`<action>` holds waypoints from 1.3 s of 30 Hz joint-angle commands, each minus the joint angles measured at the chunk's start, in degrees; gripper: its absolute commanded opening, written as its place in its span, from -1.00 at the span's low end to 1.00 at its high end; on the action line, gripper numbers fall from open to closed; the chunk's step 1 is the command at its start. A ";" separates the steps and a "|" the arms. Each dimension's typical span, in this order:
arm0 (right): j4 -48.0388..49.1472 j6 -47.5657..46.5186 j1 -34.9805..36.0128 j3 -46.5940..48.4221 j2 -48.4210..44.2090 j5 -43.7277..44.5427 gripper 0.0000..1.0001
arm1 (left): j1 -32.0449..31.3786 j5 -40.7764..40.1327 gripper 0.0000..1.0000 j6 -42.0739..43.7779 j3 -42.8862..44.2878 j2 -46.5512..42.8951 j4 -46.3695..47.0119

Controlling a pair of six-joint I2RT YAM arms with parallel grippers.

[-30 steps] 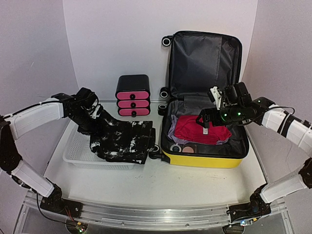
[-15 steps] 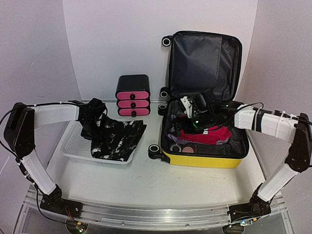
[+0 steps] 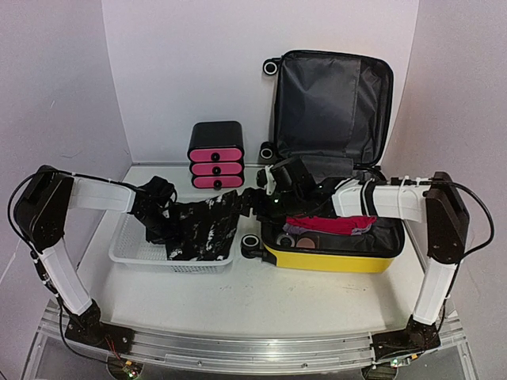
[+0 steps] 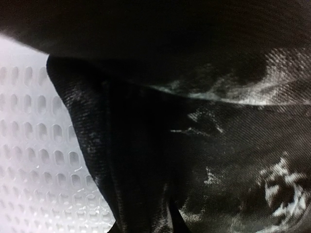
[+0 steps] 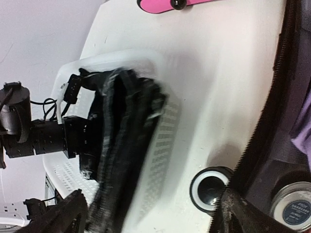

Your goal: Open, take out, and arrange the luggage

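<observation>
The luggage [image 3: 333, 258] is a yellow suitcase lying open, its dark-lined lid [image 3: 333, 103] propped against the back wall. A red garment [image 3: 329, 224] and other clothes lie inside. My left gripper [image 3: 162, 215] is shut on a black-and-white garment [image 3: 202, 229] that drapes over the white basket [image 3: 131, 249]. This cloth [image 4: 194, 145] fills the left wrist view and hides the fingers. My right gripper [image 3: 257, 202] hovers over the suitcase's left edge, open, its fingers wide apart [image 5: 150, 218] and pointing at the garment [image 5: 121, 141].
A black-and-pink drawer box [image 3: 215, 154] stands at the back, left of the suitcase. A suitcase wheel [image 3: 251, 242] sticks out toward the basket, the same wheel [image 5: 210, 187] showing under my right gripper. Small round jars [image 3: 305, 240] sit in the suitcase's front corner.
My right gripper swung left from above the red garment to the suitcase's left edge, near the black-and-white garment. My left gripper moved down with the garment.
</observation>
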 commanded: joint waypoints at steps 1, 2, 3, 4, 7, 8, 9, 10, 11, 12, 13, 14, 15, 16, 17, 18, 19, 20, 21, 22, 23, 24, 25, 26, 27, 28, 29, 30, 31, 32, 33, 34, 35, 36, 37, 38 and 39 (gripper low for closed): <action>7.27 6.24 2.53 -1.25 -0.42 2.50 0.53 | -3.58 8.22 -1.00 -10.93 -5.13 0.62 10.25; 7.29 6.78 2.53 -2.58 -1.07 3.39 0.40 | -3.10 7.16 -1.00 -10.70 -5.68 -0.12 10.31; 8.36 6.86 2.53 -3.90 -1.84 4.22 0.32 | -2.49 6.05 -1.00 -9.84 -6.08 -1.04 10.17; 8.84 7.19 2.53 -5.27 -2.63 4.71 0.26 | -1.69 5.04 -1.00 -8.72 -6.32 -1.97 9.59; 9.26 7.23 2.49 -8.67 -5.16 4.96 0.08 | 0.98 3.02 -1.00 -5.35 -6.50 -4.28 6.73; 9.30 7.13 2.53 -9.83 -6.37 5.30 0.07 | 1.64 2.71 -1.00 -4.39 -6.58 -4.78 6.17; 9.35 6.68 2.48 -10.92 -7.75 5.65 0.07 | 2.19 2.44 -1.00 -3.78 -6.81 -5.13 5.73; 9.39 5.74 2.48 -12.21 -9.53 6.30 0.10 | 2.86 2.31 -1.00 -3.46 -7.18 -5.44 5.21; 9.31 4.80 2.50 -13.40 -11.13 6.84 0.16 | 3.55 2.27 -1.00 -3.53 -7.79 -5.94 4.99; 9.30 4.24 2.51 -14.41 -12.61 6.88 0.20 | 4.15 2.07 -1.00 -3.62 -8.78 -6.59 5.22; 9.10 4.12 2.53 -15.06 -13.39 6.06 0.22 | 4.41 1.94 -1.00 -3.45 -9.50 -7.17 5.63; 8.61 4.29 2.50 -15.28 -13.57 4.62 0.22 | 4.45 2.00 -1.00 -2.99 -9.89 -7.46 5.91; 8.42 4.77 2.59 -15.36 -13.27 2.86 0.12 | 4.46 2.55 -1.00 -2.54 -10.02 -7.27 6.03; 9.22 5.74 2.92 -15.48 -12.57 1.00 0.01 | 4.46 3.60 -1.00 -2.24 -10.05 -6.98 6.41; 10.24 6.30 3.68 -15.34 -11.57 -0.43 -0.08 | 4.46 4.89 -1.00 -2.11 -10.20 -6.66 7.03; 10.38 6.38 4.65 -14.67 -10.20 -0.84 -0.13 | 4.46 6.06 -1.00 -2.11 -10.31 -6.36 7.81; 10.11 6.12 5.71 -13.79 -9.30 -0.77 -0.19 | 4.48 7.07 -1.00 -2.25 -10.40 -6.10 8.16; 9.65 5.97 6.54 -12.61 -8.32 -0.33 -0.22 | 4.47 7.80 -1.00 -2.41 -10.48 -5.86 8.47; 9.21 6.07 7.18 -11.92 -7.45 0.16 -0.24 | 4.46 8.28 -1.00 -2.52 -10.56 -5.82 8.74; 8.79 6.26 7.63 -11.49 -6.62 0.74 -0.26 | 4.42 8.33 -1.00 -2.69 -10.77 -6.11 9.05; 8.19 6.43 7.99 -10.99 -5.87 1.64 -0.30 | 4.46 8.35 -1.00 -2.75 -10.98 -6.39 9.27; 7.86 6.42 8.37 -10.48 -5.16 2.42 -0.35 | 4.46 8.36 -1.00 -2.72 -11.16 -6.69 9.34; 6.68 6.20 8.65 -9.77 -4.41 3.02 -0.36 | 4.46 8.36 -1.00 -2.54 -11.19 -7.00 9.36; 5.62 5.99 8.89 -9.04 -3.64 3.36 -0.37 | 4.46 8.30 -1.00 -2.28 -11.27 -7.26 9.36; 5.25 5.76 9.23 -8.40 -2.95 3.65 -0.38 | 4.46 8.27 -1.00 -2.04 -11.34 -7.53 9.35; 4.74 5.65 9.57 -7.65 -2.16 4.02 -0.40 | 4.46 8.30 -1.00 -1.98 -11.46 -7.83 9.35; 3.91 5.34 10.00 -6.83 -1.48 4.59 -0.41 | 4.46 8.38 -1.00 -1.95 -11.53 -7.99 9.35; 2.78 5.16 10.45 -6.18 -0.89 5.33 -0.41 | 4.46 8.49 -1.00 -1.97 -11.61 -8.16 9.35; 2.53 5.08 10.70 -5.86 -0.40 6.00 -0.41 | 4.46 8.63 -1.00 -1.97 -11.70 -8.22 9.38; 2.46 5.15 10.84 -5.71 -0.15 6.68 -0.42 | 4.46 8.75 -1.00 -2.00 -11.77 -8.38 9.36; 2.27 5.09 11.09 -5.39 0.14 7.53 -0.42 | 4.42 8.78 -1.00 -2.05 -11.87 -8.51 9.43; 1.79 4.96 11.32 -5.00 0.52 8.37 -0.43 | 4.46 8.80 -1.00 -1.99 -11.96 -8.65 9.45; 1.26 4.90 11.44 -4.49 0.97 9.21 -0.43 | 4.46 8.80 -1.00 -1.93 -12.00 -8.79 9.49; 0.93 4.78 11.74 -4.09 1.33 10.26 -0.43 | 4.46 8.94 -1.00 -1.84 -12.01 -8.98 9.49; 0.88 4.74 11.95 -3.81 1.64 11.69 -0.43 | 4.46 9.03 -1.00 -1.76 -12.04 -9.15 9.45; 0.69 4.71 12.20 -3.29 2.23 12.54 -0.43 | 4.46 9.09 -1.00 -1.67 -12.07 -9.32 9.49; 0.39 4.60 12.46 -2.47 2.98 12.86 -0.43 | 4.46 9.20 -1.00 -1.56 -12.08 -9.65 9.45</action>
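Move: Left hand, inside the basket, already pinches the dark trousers; their middle lies about 9 cm to its right and 2 cm ahead, the basket's middle about level with it. From the open right hand the trousers' middle is roughly 10 cm left, level fore and aft, 11 cm below. The basket's near right corner is 7 cm back, 3 cm left, 9 cm down; the suitcase wheel is 3 cm back, 1 cm right, 10 cm below. Drawing back about 8 cm along the basket's right side, bobbing on the way and ending some 5 cm lower and a little left, the right hand comes close over the near right corner beside the trousers' edge as its fingers close from wide to about a quarter open. The left keeps its pinch, swinging 3 cm right, then back left past its start. ##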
